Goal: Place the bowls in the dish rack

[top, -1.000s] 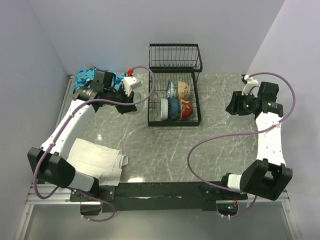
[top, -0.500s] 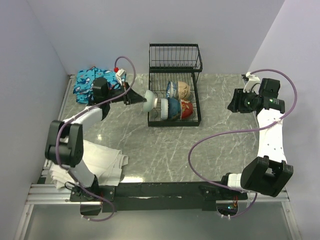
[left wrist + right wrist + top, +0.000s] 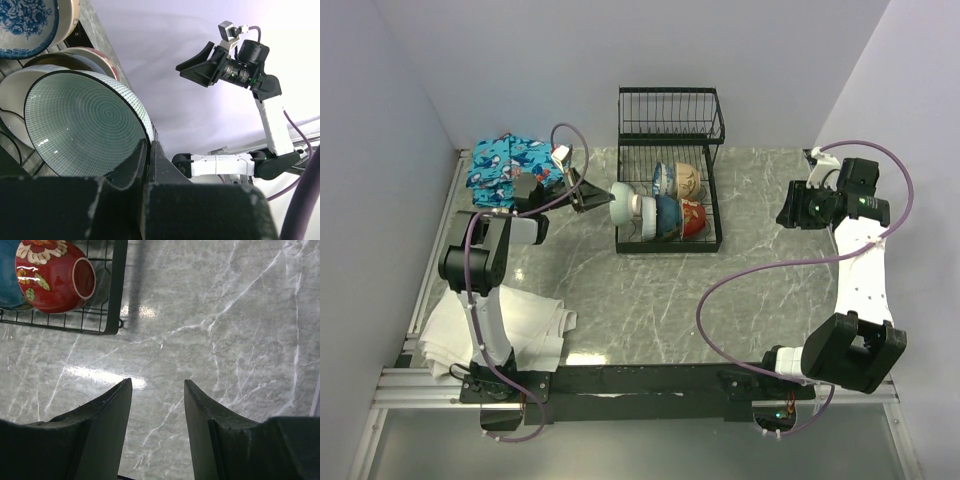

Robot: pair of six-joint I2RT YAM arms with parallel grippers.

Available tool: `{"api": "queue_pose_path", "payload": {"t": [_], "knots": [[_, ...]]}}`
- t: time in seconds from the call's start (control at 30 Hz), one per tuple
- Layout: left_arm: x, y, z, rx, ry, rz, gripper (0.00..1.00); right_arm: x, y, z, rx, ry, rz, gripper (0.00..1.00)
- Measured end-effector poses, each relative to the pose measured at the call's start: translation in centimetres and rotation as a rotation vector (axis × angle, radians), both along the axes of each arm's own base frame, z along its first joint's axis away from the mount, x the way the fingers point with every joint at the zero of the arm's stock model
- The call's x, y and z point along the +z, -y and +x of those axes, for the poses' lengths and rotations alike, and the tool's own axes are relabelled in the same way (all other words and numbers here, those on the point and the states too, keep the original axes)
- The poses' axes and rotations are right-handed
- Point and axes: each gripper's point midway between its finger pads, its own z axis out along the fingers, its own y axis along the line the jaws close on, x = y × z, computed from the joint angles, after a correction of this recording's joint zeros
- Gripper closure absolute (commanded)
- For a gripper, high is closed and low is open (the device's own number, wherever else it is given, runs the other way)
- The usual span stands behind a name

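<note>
The black wire dish rack [image 3: 707, 205] stands at the back middle of the marble table. Several bowls stand on edge inside it: a white one [image 3: 645, 213], a blue one [image 3: 667, 215], a red flowered one [image 3: 693, 218], and behind them a blue-and-white one [image 3: 665, 180] and a cream one [image 3: 689, 182]. My left gripper [image 3: 594, 197] is shut on the rim of a pale green bowl [image 3: 620, 203], held on edge at the rack's left side. The left wrist view shows its ringed green inside [image 3: 85, 125] pinched between my fingers [image 3: 135, 160]. My right gripper [image 3: 157, 385] hangs open over bare table, right of the rack [image 3: 118, 290].
A blue patterned cloth [image 3: 505, 160] lies at the back left corner. A white towel [image 3: 515, 320] is spread at the near left beside the left arm's base. Walls close in the table at the back and on both sides.
My left arm has moved a little and turned its gripper, keeping the pale green bowl at the rack's left side. The right arm has barely moved.
</note>
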Motion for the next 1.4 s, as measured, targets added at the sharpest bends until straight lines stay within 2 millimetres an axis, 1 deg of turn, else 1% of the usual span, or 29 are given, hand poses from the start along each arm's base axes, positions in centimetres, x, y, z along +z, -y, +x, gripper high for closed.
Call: {"api": "queue_pose_path", "payload": {"t": [0.33,0.53,0.63,0.9,1.1,1.23,1.4], "knots": [[-0.9,-0.1,0.3,0.006,-0.006,0.009,0.99,-0.2,0.1,0.3,0.0,-0.013,-0.005,0.46],[-2.4,-0.1,0.7,0.016,-0.022,0.047,0.99,-0.3,-0.1,0.3,0.006,-0.014,-0.007,0.46],[-3.2,0.0,1.4,0.027,-0.026,0.063,0.99,-0.3,-0.2,0.3,0.01,-0.017,-0.006,0.46],[-5.0,1.0,2.5,0.038,-0.035,0.106,0.99,-0.5,-0.2,0.5,0.013,-0.026,-0.005,0.46],[-6.0,2.1,2.3,0.018,-0.048,0.116,0.99,-0.6,-0.2,0.5,0.013,-0.027,-0.008,0.46],[-6.2,2.8,2.2,0.001,-0.074,0.071,0.99,-0.6,-0.1,0.5,0.01,-0.031,-0.013,0.46],[-6.0,2.7,2.6,-0.001,-0.092,0.02,0.99,-1.0,-0.2,0.7,0.019,-0.051,-0.018,0.46]]}}
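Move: The green bowl, already pinched by its rim in the left hand, is bound for the rack slot just left of the white bowl: some 6 cm to this hand's right, 3 cm ahead and 11 cm below. At about that same depth, the white bowl stands 9 cm right and 2 cm ahead, the blue bowl 13 cm right and 2 cm ahead, and the blue-and-white bowl 12 cm right and 10 cm ahead. From the right hand, the slot lies about 36 cm left, 8 cm ahead and 12 cm down. The green bowl, on edge with its mouth facing left, is lowered about 6 cm by the left hand into the front left of the rack, easing forward a couple of centimetres, then sliding some 3 cm right towards the white bowl's open side. The shut fingers keep their rim pinch; the wrist holds nearly the same attitude. ##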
